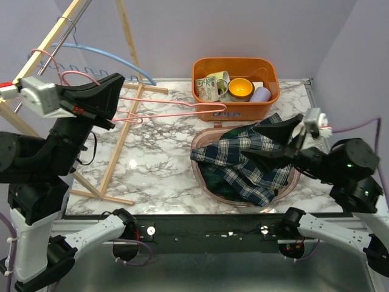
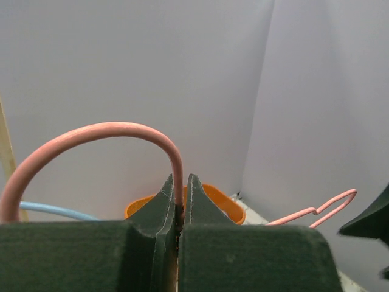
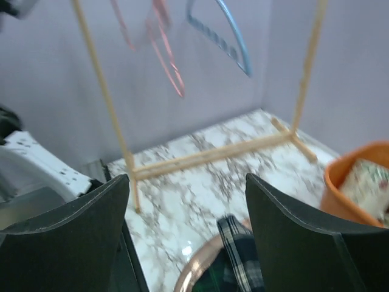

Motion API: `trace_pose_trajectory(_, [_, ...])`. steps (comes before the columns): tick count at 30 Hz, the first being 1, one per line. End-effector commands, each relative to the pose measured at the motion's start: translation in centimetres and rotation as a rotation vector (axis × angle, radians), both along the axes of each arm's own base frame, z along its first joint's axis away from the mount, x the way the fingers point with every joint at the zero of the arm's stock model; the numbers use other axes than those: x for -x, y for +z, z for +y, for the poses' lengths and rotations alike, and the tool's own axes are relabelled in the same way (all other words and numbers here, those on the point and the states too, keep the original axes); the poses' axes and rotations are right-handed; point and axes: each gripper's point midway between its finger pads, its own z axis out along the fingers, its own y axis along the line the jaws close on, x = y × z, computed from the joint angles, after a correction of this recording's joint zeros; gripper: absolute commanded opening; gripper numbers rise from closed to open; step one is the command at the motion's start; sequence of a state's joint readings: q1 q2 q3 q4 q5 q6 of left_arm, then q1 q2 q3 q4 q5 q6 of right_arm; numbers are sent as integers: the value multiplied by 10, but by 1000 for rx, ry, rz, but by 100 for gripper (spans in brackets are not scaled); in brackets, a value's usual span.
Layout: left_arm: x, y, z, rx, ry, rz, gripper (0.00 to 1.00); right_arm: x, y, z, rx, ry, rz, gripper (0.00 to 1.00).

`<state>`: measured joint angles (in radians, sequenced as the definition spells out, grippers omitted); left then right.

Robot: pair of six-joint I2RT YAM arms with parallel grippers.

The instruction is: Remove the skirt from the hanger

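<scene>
The dark plaid skirt [image 1: 246,163] lies bunched in a shallow copper-pink basin [image 1: 205,182] at the right of the table; an edge of it shows in the right wrist view [image 3: 238,255]. The pink wire hanger [image 1: 176,112] is bare and hangs in the air. My left gripper [image 1: 117,91] is shut on its hook wire [image 2: 177,182]. My right gripper [image 1: 276,139] is open and empty, high above the right side of the skirt.
A wooden clothes rack [image 1: 112,155] stands at the left, with a blue hanger [image 1: 115,58] on its rail. An orange bin [image 1: 236,106] holding cups and a yellow bowl sits at the back, behind the basin.
</scene>
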<state>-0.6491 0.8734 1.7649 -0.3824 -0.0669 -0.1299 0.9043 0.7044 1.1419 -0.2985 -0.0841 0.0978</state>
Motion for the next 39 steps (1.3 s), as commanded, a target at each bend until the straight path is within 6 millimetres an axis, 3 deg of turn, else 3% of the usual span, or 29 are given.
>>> trace_pose_trajectory(1, [-27,-34,-24,-140,0,63,0,59,47,1,26,282,-151,84])
trace_pose_trajectory(5, [-30,-47,-40,-198,-56,74,0,39,64,9,87,225,-200,84])
trace_pose_trajectory(9, [-25,-51,-48,-224,-108,69,0,13,59,34,166,208,-183,83])
trace_pose_trajectory(16, [-23,-53,-48,-229,-115,71,0,2,52,64,192,274,-164,81])
trace_pose_trajectory(19, [-23,-54,-50,-231,-121,73,0,-1,46,68,192,273,-160,74])
trace_pose_trajectory(22, [-25,-55,-52,-232,-126,79,0,-4,43,69,186,261,-167,52])
trace_pose_trajectory(23, [-25,-55,-53,-233,-128,80,0,-2,46,65,171,253,-182,37])
trace_pose_trajectory(27, [-27,-58,-56,-241,-138,95,0,4,49,61,126,261,-224,6])
trace_pose_trajectory(29, [-27,-58,-57,-243,-143,96,0,7,50,60,112,268,-237,1])
trace_pose_trajectory(33, [-25,-56,-58,-237,-156,92,0,7,52,56,100,250,-260,1])
trace_pose_trajectory(34, [-24,-55,-59,-236,-160,91,2,9,54,53,92,249,-268,1])
trace_pose_trajectory(36, [-20,-53,-58,-236,-171,81,14,8,56,51,71,231,-265,1])
trace_pose_trajectory(37, [-19,-51,-59,-233,-176,75,31,12,66,45,37,219,-288,1])
trace_pose_trajectory(39, [-14,-48,-58,-227,-190,64,49,11,68,39,10,196,-293,1])
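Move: The pink hanger's free end, the place to grip, lies about 10 cm to the right hand's left, 2 cm ahead and some 13 cm above its open fingers. From that hand the plaid skirt lies some 11 cm ahead, 3 cm right and 36 cm below; the orange basket is about 38 cm ahead, 1 cm left and 32 cm below. The left hand already holds the hanger at its neck, with that end some 22 cm to its right, level ahead and 4 cm lower. The right fingers shut from wide open and pinch the pink hanger's free end, after that hand climbs about 9 cm and draws back, then swings left and forward and sinks onto it. To meet it, the left hand carries the hanger roughly 6 cm right and 6 down, slightly forward, rolling its right side down, then begins to part its fingers. ##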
